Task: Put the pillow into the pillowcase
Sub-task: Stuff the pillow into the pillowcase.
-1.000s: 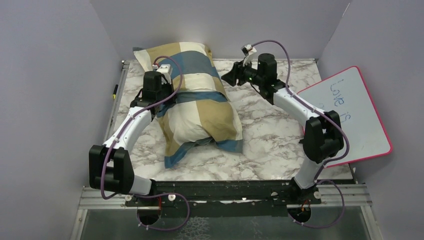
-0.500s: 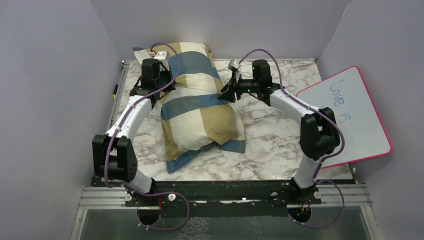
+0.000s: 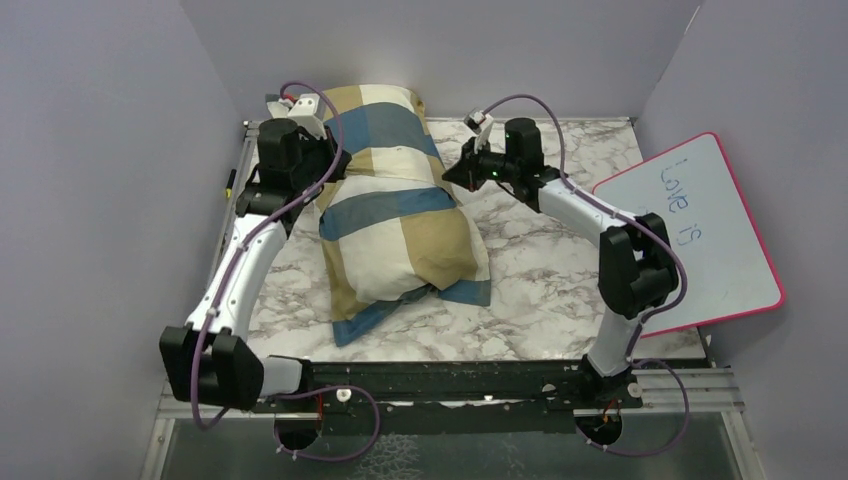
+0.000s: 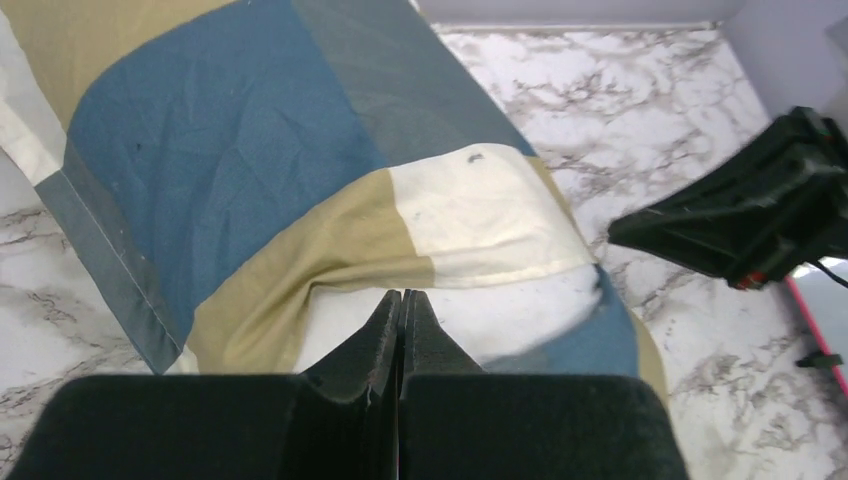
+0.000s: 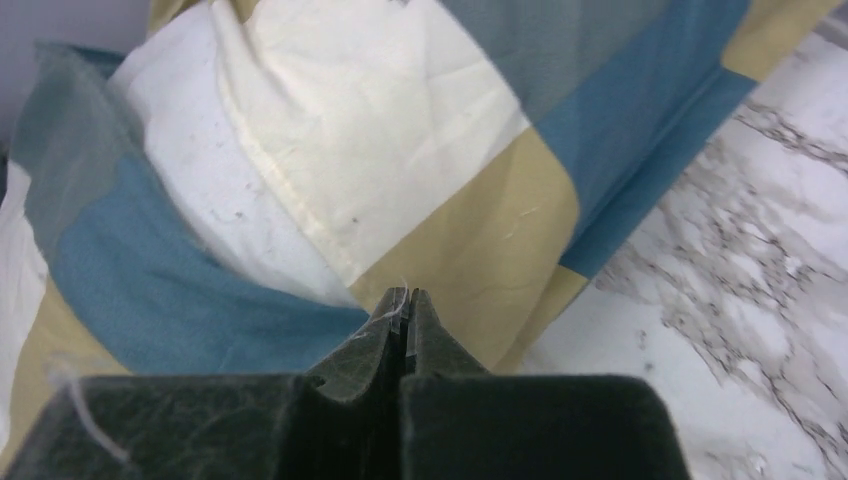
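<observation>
The pillowcase, in blue, tan and cream blocks, lies lengthwise on the marble table with the pillow inside it. White speckled pillow shows under a cream hem, and it appears again in the left wrist view. My left gripper is at the case's far left side. Its jaws are shut just over the white fabric, with nothing visible between them. My right gripper is at the case's right edge. It is shut against a tan block, with only a loose thread on one finger.
A pink-rimmed whiteboard leans at the right edge of the table. Grey walls close in the left, back and right sides. My right gripper appears in the left wrist view, beyond the pillowcase.
The right gripper came down slightly at the pillowcase's edge and went from half-open to shut. The left arm swung toward the far left corner, still shut. The pillowcase shifted slightly.
</observation>
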You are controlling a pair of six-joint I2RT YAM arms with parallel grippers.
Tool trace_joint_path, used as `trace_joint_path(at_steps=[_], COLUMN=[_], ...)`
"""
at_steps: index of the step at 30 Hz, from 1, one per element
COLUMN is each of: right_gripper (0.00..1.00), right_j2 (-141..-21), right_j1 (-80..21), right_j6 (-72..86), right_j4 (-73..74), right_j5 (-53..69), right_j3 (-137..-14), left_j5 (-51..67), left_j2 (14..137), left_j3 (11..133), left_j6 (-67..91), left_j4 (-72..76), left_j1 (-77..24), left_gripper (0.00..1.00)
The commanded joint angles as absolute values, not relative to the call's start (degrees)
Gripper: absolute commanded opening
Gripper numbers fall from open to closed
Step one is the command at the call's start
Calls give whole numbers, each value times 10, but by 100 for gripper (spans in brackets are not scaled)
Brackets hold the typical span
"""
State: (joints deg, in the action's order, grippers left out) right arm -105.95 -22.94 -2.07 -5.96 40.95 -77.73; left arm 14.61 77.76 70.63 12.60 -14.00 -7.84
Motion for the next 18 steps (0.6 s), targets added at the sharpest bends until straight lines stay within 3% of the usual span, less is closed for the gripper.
trace_joint_path(at_steps=[1, 5, 7, 10, 12, 14, 18], right_gripper=[0, 0, 9, 33, 44, 49, 53], right_j2=[-1008, -991, -973, -943, -909, -863, -762], right_j1=[-232, -233, -235, -250, -260, -272, -317], right_j6=[64, 81, 102, 126, 127, 113, 91], right_j4=[-113, -92, -50, 32, 50, 53, 47], right_j5=[270, 233, 217, 184, 193, 204, 175], right_j3=[-770, -764, -764, -751, -711, -660, -556], left_j5=[187, 198, 175, 127, 117, 111, 96], left_j2=[685, 628, 601, 572, 553, 537, 517], left_j3=[668, 588, 545, 507, 491, 473, 443], left_j6=[157, 159, 160, 176, 186, 197, 214], left_j4=[-150, -158, -163, -177, -182, -183, -191], left_j1=[-76, -76, -76, -76, -76, -76, -76], left_gripper=[0, 0, 1, 33, 52, 60, 65])
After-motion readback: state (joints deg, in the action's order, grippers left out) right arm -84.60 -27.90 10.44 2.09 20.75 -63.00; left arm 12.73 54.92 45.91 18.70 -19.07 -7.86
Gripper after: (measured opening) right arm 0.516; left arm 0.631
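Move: The blue hem band's left part lies roughly 9 cm back from the left hand, about level sideways and 13 cm lower; the exposed white pillow strip is some 4 cm back, 9 cm right and 11 cm below. From the right hand, the hem's right end lies about 5 cm back, level sideways and 6 cm lower, with the front khaki panel some 13 cm back, 1 cm left and 8 cm below. Left arcs up then down, 11 cm back towards the blue hem, opening; right opens, then backs 7 cm. ##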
